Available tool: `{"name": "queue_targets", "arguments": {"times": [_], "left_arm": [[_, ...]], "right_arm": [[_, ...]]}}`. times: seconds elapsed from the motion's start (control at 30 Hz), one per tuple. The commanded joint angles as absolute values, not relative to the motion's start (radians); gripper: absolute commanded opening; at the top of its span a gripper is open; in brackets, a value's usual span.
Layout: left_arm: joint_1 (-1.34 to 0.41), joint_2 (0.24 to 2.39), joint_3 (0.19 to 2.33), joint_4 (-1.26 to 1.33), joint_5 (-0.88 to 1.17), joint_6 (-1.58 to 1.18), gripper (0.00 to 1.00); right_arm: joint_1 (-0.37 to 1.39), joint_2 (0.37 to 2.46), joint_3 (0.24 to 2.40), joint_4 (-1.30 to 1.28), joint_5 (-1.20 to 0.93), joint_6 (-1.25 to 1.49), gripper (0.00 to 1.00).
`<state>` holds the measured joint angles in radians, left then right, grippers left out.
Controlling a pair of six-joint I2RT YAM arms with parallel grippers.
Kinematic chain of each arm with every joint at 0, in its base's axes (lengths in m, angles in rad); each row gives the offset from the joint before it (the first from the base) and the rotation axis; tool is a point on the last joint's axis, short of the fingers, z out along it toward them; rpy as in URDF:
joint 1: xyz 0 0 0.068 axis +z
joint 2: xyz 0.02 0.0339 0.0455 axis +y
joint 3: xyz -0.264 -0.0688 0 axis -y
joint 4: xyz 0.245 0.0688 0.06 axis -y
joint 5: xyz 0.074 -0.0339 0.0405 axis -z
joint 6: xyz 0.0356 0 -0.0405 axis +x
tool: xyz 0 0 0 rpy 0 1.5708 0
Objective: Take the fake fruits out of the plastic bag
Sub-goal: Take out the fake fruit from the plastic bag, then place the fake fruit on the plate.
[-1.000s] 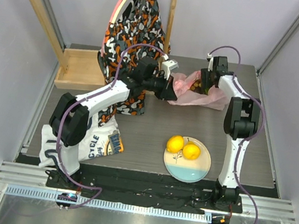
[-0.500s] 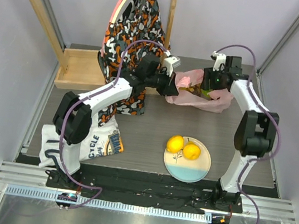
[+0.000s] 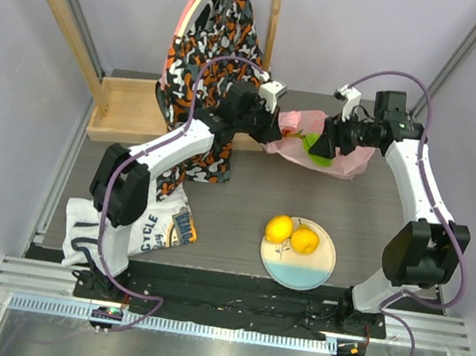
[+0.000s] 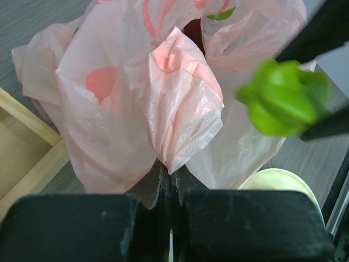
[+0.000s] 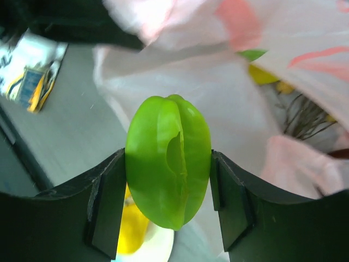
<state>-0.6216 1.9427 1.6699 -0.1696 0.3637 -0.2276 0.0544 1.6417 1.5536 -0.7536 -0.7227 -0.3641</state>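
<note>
The pink plastic bag (image 3: 327, 151) lies crumpled at the back of the table. My left gripper (image 3: 271, 134) is shut on a fold of the bag (image 4: 180, 109) at its left edge. My right gripper (image 3: 325, 145) hangs above the bag's mouth, shut on a green fake fruit (image 5: 168, 158) with ribbed sides, also seen in the left wrist view as a green fruit (image 4: 283, 98). Two yellow lemons (image 3: 292, 234) rest on the cream-and-blue plate (image 3: 296, 272). More fruit pieces show dimly inside the bag (image 5: 305, 98).
A patterned garment (image 3: 211, 58) hangs from a wooden rack (image 3: 62, 8) at the back left, above a wooden tray (image 3: 127, 112). A folded printed cloth (image 3: 145, 231) lies at the front left by the left arm's base.
My right gripper has drawn back out of the bag toward the front and risen, bringing the green fruit with it. The left gripper has kept its hold on the bag.
</note>
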Motion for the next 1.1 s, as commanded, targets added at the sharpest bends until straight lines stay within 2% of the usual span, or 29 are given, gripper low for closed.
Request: {"name": "queue_targets", "arguments": {"times": [0.0,0.13,0.37,0.5,0.67,0.8,0.93,1.03,1.07], "left_arm": [[-0.615,1.936,1.697,-0.155,0.331,-0.224,0.0],[-0.614,1.928,1.686,-0.155,0.331,-0.225,0.0],[-0.614,1.899,1.66,-0.156,0.333,-0.212,0.0],[-0.614,1.87,1.626,-0.158,0.333,-0.192,0.0],[-0.614,1.839,1.58,-0.167,0.333,-0.17,0.0],[-0.614,1.821,1.554,-0.172,0.33,-0.157,0.0],[-0.614,1.813,1.536,-0.176,0.333,-0.149,0.0],[-0.614,1.813,1.529,-0.178,0.331,-0.146,0.0],[-0.614,1.813,1.528,-0.175,0.333,-0.146,0.0]], "right_arm": [[0.093,1.494,1.595,-1.102,-0.801,-0.693,0.37],[0.121,1.328,1.424,-1.365,-0.681,-1.024,0.37],[0.121,1.091,1.045,-1.416,-0.467,-1.44,0.36],[0.121,1.055,0.888,-1.306,-0.419,-1.468,0.38],[0.135,1.097,0.824,-1.171,-0.408,-1.499,0.39],[0.173,1.155,0.792,-1.007,-0.391,-1.45,0.44],[0.204,1.207,0.776,-0.992,-0.37,-1.497,0.47],[0.218,1.206,0.755,-0.994,-0.354,-1.542,0.54],[0.219,1.203,0.744,-0.999,-0.351,-1.555,0.62]]}}
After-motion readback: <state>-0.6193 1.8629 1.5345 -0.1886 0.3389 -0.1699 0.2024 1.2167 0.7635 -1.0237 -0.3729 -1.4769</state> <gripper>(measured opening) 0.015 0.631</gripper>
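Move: The right hand already holds the green pepper clear of the plastic bag. The plate it goes to lies about 22 cm back, neither left nor right, some 20 cm below. On the plate, one yellow fruit sits about 18 cm back and 1 cm right of the hand, the other about 16 cm back and 7 cm left. The left hand, pinching the bag's rim, has the plate about 24 cm back and 14 cm right. Keeping the green pepper pinched, the right hand sweeps back about 25 cm towards the plate, nearly level at first, then sinks some 17 cm, drifting a little right and easing about 4 cm forward again at the end. Its wrist swings round counter-clockwise until the fingers, slanting left before, point almost straight down. The left hand keeps its grip on the bag and gives 2 or 3 cm back, left and down. ##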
